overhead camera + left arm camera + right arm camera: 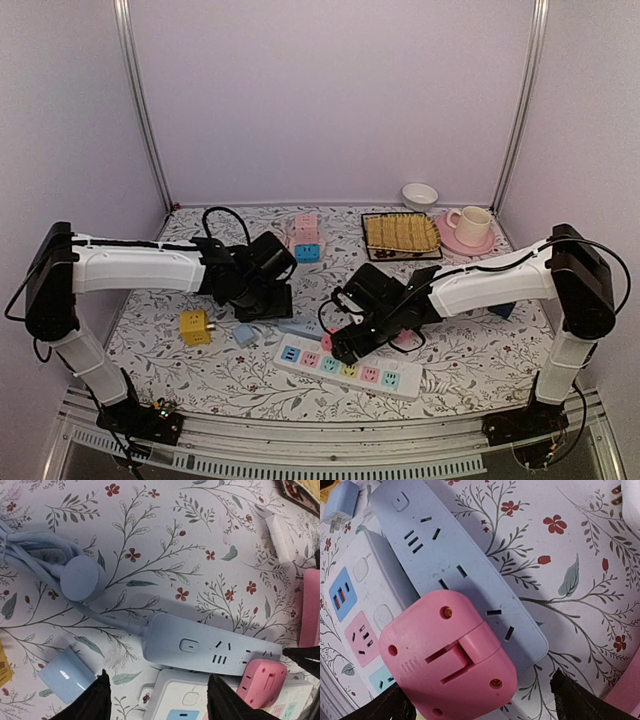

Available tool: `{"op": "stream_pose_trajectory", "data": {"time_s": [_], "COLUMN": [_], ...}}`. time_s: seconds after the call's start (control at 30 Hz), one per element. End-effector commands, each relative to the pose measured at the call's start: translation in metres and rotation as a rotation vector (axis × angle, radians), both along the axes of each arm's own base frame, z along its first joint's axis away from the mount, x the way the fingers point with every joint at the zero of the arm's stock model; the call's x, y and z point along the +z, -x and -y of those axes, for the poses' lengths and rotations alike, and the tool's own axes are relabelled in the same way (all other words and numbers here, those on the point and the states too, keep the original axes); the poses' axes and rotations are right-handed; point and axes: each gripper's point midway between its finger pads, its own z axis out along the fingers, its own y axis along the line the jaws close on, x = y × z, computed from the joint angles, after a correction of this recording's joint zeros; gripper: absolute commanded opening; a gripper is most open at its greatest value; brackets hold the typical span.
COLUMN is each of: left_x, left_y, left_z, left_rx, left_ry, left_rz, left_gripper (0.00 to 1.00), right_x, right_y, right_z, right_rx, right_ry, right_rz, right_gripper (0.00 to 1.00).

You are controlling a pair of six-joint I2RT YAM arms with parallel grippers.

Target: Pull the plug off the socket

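A pink plug (447, 655) sits in the end socket of a pale blue power strip (445, 555). My right gripper (480, 705) is open and straddles the plug. Its right finger (580, 700) stands clear of the plug's side, and its left finger (390, 707) is close beside it. From above, the plug (327, 341) shows under that gripper (340, 345). My left gripper (162, 697) is open above the switch end of the blue strip (200, 647), holding nothing. The plug (262, 682) lies to its right.
A white strip with coloured sockets (350, 368) lies against the blue strip's near side. A coiled blue cable (55, 565), a small blue adapter (244, 334) and a yellow cube (195, 327) lie to the left. Behind are stacked blocks (305, 238), a tray (401, 236), a cup (470, 225) and a bowl (420, 194).
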Motion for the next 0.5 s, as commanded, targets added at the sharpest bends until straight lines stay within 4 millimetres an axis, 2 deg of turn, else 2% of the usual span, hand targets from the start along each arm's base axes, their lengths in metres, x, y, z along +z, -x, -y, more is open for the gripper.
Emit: {"op": "stream_pose_trajectory", "data": {"time_s": [0.0, 0.1, 0.2, 0.33, 0.47], "left_x": [0.003, 0.003, 0.007, 0.006, 0.006], "left_y": [-0.019, -0.03, -0.041, -0.053, -0.059], "left_z": [-0.009, -0.017, -0.025, -0.034, -0.028], "left_rx": [-0.071, -0.127, -0.175, -0.229, -0.292], "left_ry": [-0.04, -0.065, -0.079, -0.067, -0.032], "left_rz": [0.013, 0.017, 0.028, 0.029, 0.042], "left_gripper": [0.66, 0.66, 0.66, 0.65, 0.65], "right_x": [-0.005, -0.009, -0.001, 0.004, 0.018], "right_y": [-0.029, -0.05, -0.07, -0.081, -0.083], "right_z": [0.015, 0.028, 0.022, 0.006, -0.02], "right_rx": [-0.134, -0.249, -0.349, -0.417, -0.441], "right_ry": [0.073, 0.094, 0.057, 0.039, 0.001], "right_rz": [0.027, 0.005, -0.012, -0.042, -0.043], "right_gripper": [0.96, 0.96, 0.96, 0.96, 0.96]}}
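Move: The right gripper is wide open around the pink plug, whose middle is about 2 cm to its left, 1 cm ahead and 1 cm below. The blue strip carrying that plug is centred roughly 6 cm left and 3 cm ahead, the white strip some 3 cm behind and level sideways, the pink triangle about 12 cm right and 6 cm ahead, all lower. From the left hand the plug lies about 11 cm right, 2 cm back and 6 cm below. Push the pink plug and its blue strip forward with the right gripper, about 8 cm nearly level, away from the white strip. Turn the wrist some 20 degrees clockwise on the way and keep the fingers wide open astride the plug, the rear finger bearing on its side. Draw the empty, part-open left gripper forward and to the left, away from the plug. ##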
